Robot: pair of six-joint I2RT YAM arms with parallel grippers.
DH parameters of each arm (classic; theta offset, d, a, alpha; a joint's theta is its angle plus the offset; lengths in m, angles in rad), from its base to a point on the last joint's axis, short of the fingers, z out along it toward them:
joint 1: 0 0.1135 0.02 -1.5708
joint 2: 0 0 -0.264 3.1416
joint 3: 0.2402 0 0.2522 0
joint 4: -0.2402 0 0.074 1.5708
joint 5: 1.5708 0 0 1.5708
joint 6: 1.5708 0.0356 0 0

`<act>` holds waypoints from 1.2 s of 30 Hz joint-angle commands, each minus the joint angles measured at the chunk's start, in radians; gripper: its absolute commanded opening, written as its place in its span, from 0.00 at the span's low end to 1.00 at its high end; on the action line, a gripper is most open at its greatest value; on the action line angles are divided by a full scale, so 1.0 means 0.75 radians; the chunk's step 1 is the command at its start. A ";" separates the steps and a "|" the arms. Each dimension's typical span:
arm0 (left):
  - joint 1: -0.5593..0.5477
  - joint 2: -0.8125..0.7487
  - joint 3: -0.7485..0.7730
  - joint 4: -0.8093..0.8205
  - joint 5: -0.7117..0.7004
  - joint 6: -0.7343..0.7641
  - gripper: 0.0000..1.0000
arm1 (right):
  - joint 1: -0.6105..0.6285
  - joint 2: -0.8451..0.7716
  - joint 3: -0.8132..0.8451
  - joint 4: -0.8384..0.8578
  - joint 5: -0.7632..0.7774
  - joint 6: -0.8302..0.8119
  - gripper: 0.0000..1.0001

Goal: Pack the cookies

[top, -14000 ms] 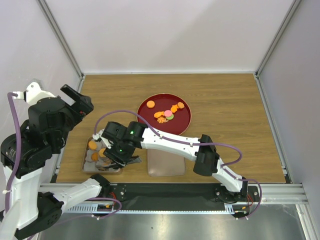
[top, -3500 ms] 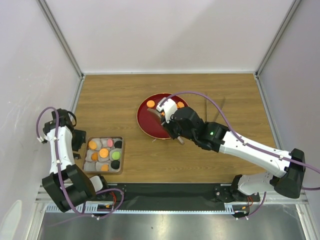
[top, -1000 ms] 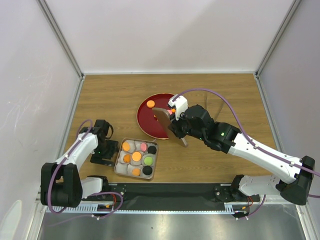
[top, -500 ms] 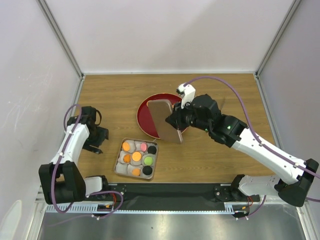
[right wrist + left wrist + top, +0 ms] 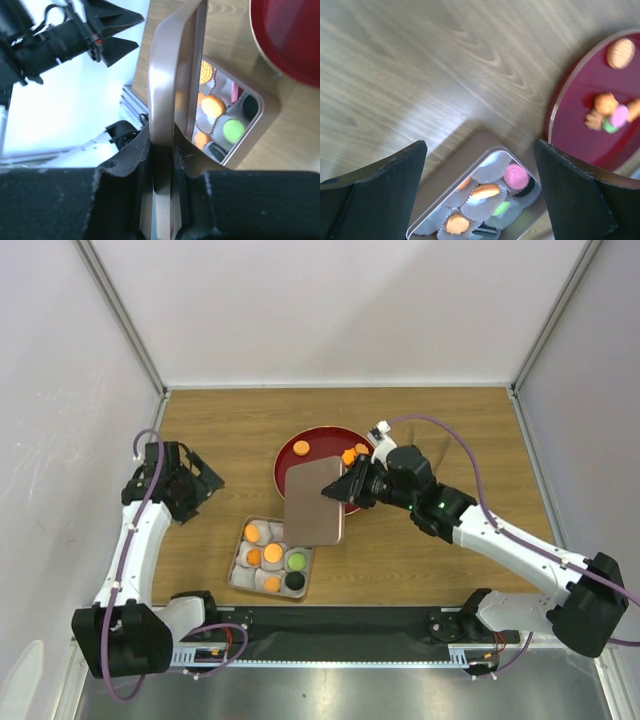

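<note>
An open square tin point(image 5: 243, 578) near the front edge holds cookies point(image 5: 272, 553) in white paper cups: orange, green and dark ones. My right gripper point(image 5: 356, 488) is shut on the edge of the pinkish-brown lid point(image 5: 314, 502), which hangs tilted over the tin's far right corner. The right wrist view shows the lid point(image 5: 172, 75) edge-on between my right gripper's point(image 5: 163, 150) fingers, with the tin point(image 5: 260, 131) below. More cookies point(image 5: 349, 454) lie on the red plate point(image 5: 310, 439). My left gripper point(image 5: 196, 484) stands open and empty, left of the tin. From the left wrist, cookies point(image 5: 487, 192) show far below.
Frame posts and white walls enclose the wooden table on three sides. The plate point(image 5: 575, 130) sits just beyond the tin point(image 5: 445, 202). A single orange cookie point(image 5: 300, 448) lies at the plate's left side.
My left gripper came down on the left and stayed open. My right gripper lifted the lid off the table.
</note>
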State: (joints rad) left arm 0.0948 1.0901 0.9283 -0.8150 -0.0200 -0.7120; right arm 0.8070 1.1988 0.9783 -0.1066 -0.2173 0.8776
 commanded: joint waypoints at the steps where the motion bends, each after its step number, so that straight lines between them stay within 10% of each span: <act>1: -0.008 -0.058 0.092 0.044 0.121 0.174 0.96 | 0.028 -0.079 -0.083 0.326 0.064 0.272 0.00; 16: -0.114 -0.212 0.106 -0.085 0.192 0.397 0.98 | 0.425 0.134 -0.347 0.954 0.539 0.509 0.00; 36: -0.208 -0.292 0.000 -0.071 0.149 0.422 0.99 | 0.511 0.574 -0.462 1.502 0.564 0.677 0.00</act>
State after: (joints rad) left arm -0.0528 0.8825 0.9436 -0.8917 0.0998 -0.4290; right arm 1.1900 1.6306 0.6403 0.9001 0.1772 1.3548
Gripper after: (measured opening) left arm 0.988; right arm 0.189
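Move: The lid is already gripped at its edge in my right hand. The cookie box it is meant for lies about 16 cm to the left, some 5 cm back and 22 cm below. The maroon plate stands roughly 15 cm to the right of the box and 21 cm farther out. From my empty left hand, the box is about 10 cm to the right, 11 cm back and 12 cm below. I carry the lid left and a little back with my right hand, nearly level at first, then bring it down about 8 cm over the box, some 11 cm left in all. I keep the grip and roll the hand about 25 degrees so its left side rises. My left hand, still wide open, lifts about 5 cm, then eases right and back towards the box, turning some 25 degrees clockwise. ##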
